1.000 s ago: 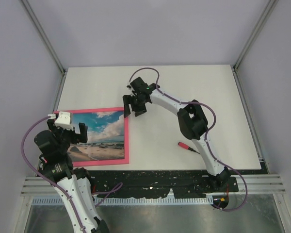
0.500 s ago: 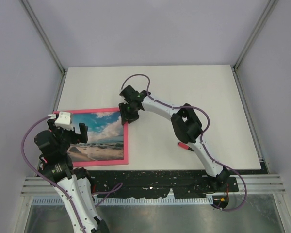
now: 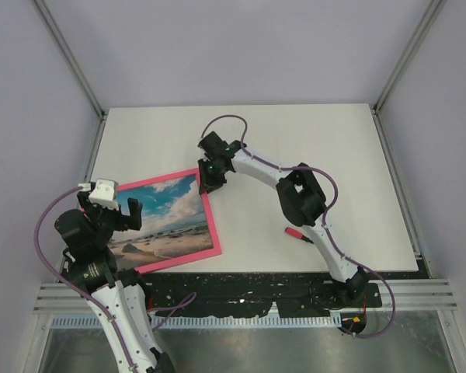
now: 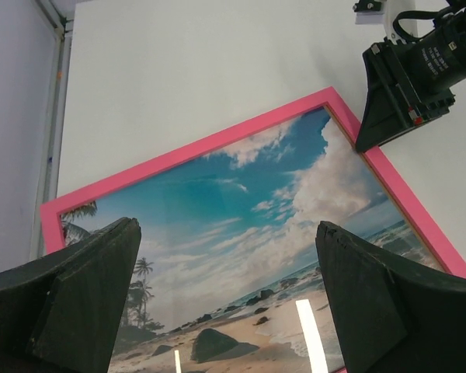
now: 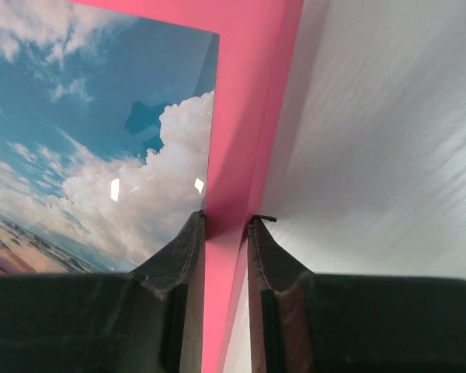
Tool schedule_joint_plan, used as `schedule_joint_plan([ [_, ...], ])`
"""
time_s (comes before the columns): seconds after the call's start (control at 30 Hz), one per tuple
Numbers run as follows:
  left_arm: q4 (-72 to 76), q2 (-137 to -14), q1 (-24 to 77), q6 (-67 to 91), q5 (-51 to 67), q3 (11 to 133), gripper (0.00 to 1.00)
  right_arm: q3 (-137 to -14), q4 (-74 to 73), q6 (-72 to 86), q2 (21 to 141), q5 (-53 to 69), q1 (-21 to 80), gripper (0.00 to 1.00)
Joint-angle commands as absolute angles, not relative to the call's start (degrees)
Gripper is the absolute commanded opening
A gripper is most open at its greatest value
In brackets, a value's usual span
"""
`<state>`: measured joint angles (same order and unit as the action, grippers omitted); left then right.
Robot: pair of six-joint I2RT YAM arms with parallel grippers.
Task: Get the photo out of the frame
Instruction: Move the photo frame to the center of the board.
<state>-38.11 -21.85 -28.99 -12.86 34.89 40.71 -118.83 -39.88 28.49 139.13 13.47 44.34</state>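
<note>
The pink frame (image 3: 210, 221) lies skewed on the white table's left half, with the beach photo (image 3: 167, 219) still in it, face up. My right gripper (image 3: 209, 181) is shut on the frame's right rail near its far corner. In the right wrist view the fingers (image 5: 185, 249) pinch the pink frame (image 5: 252, 116) beside the photo (image 5: 101, 140). My left gripper (image 3: 109, 207) hangs open over the frame's near left part. Its wrist view shows the photo (image 4: 241, 225) between the wide fingers (image 4: 85, 295), the frame (image 4: 194, 148) and the right gripper (image 4: 373, 124).
A red-handled screwdriver (image 3: 298, 233) lies on the white table (image 3: 318, 148) to the right of the frame, close to the right arm's elbow. Grey walls and metal posts enclose the table. A black perforated strip runs along the near edge.
My right gripper moved onto the frame's right rail and closed on it. The frame has swung round, its far right corner staying about where it was and its near right corner going right. The left arm stayed.
</note>
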Motion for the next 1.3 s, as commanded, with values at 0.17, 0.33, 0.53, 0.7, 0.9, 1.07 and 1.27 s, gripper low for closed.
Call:
schedule_joint_plan([
  [0.17,-38.1,-25.0,-24.6,-14.5,36.1,44.7,1.00,-113.5,-39.9,24.8,134.6,14.6,28.1,0.08],
  [0.33,-37.1,-29.3,-7.2,-16.9,22.0,46.5,1.00,-110.9,-39.8,22.4,132.2,16.5,20.0,0.08],
  [0.53,-31.8,-37.9,14.1,-24.9,5.8,45.1,1.00,-103.6,-37.3,13.5,128.0,19.2,14.2,0.08],
  [0.7,-25.9,-46.7,27.5,-30.9,-5.3,45.2,1.00,-99.8,-37.4,11.1,125.8,24.1,11.9,0.08],
  [0.9,-20.7,-54.7,34.1,-31.2,-5.3,45.7,1.00,-97.2,-38.1,10.1,123.1,20.4,11.5,0.37],
  [1.07,-16.5,-58.2,34.5,-28.7,-2.9,44.7,1.00,-92.7,-37.4,12.1,120.4,18.1,11.5,0.65],
  [1.27,-11.9,-59.0,35.5,-27.7,-3.9,42.3,1.00,-86.0,-35.3,12.9,116.6,16.9,13.1,0.66],
])
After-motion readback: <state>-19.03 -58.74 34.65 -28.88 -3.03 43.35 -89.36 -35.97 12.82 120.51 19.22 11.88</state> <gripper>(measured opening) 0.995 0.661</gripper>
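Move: The right hand already pinches the photo frame's right rail near its far corner; the frame's middle lies about 18 cm to its left and 12 cm back. The board's centre is some 12 cm to its right and 3 cm ahead, the screwdriver roughly 34 cm right and 17 cm back. From the left hand, the frame's middle lies about 4 cm ahead, 8 cm right and 22 cm below. The right hand drags the frame about 27 cm right and forward, then opens; the open left hand follows, sinking. ##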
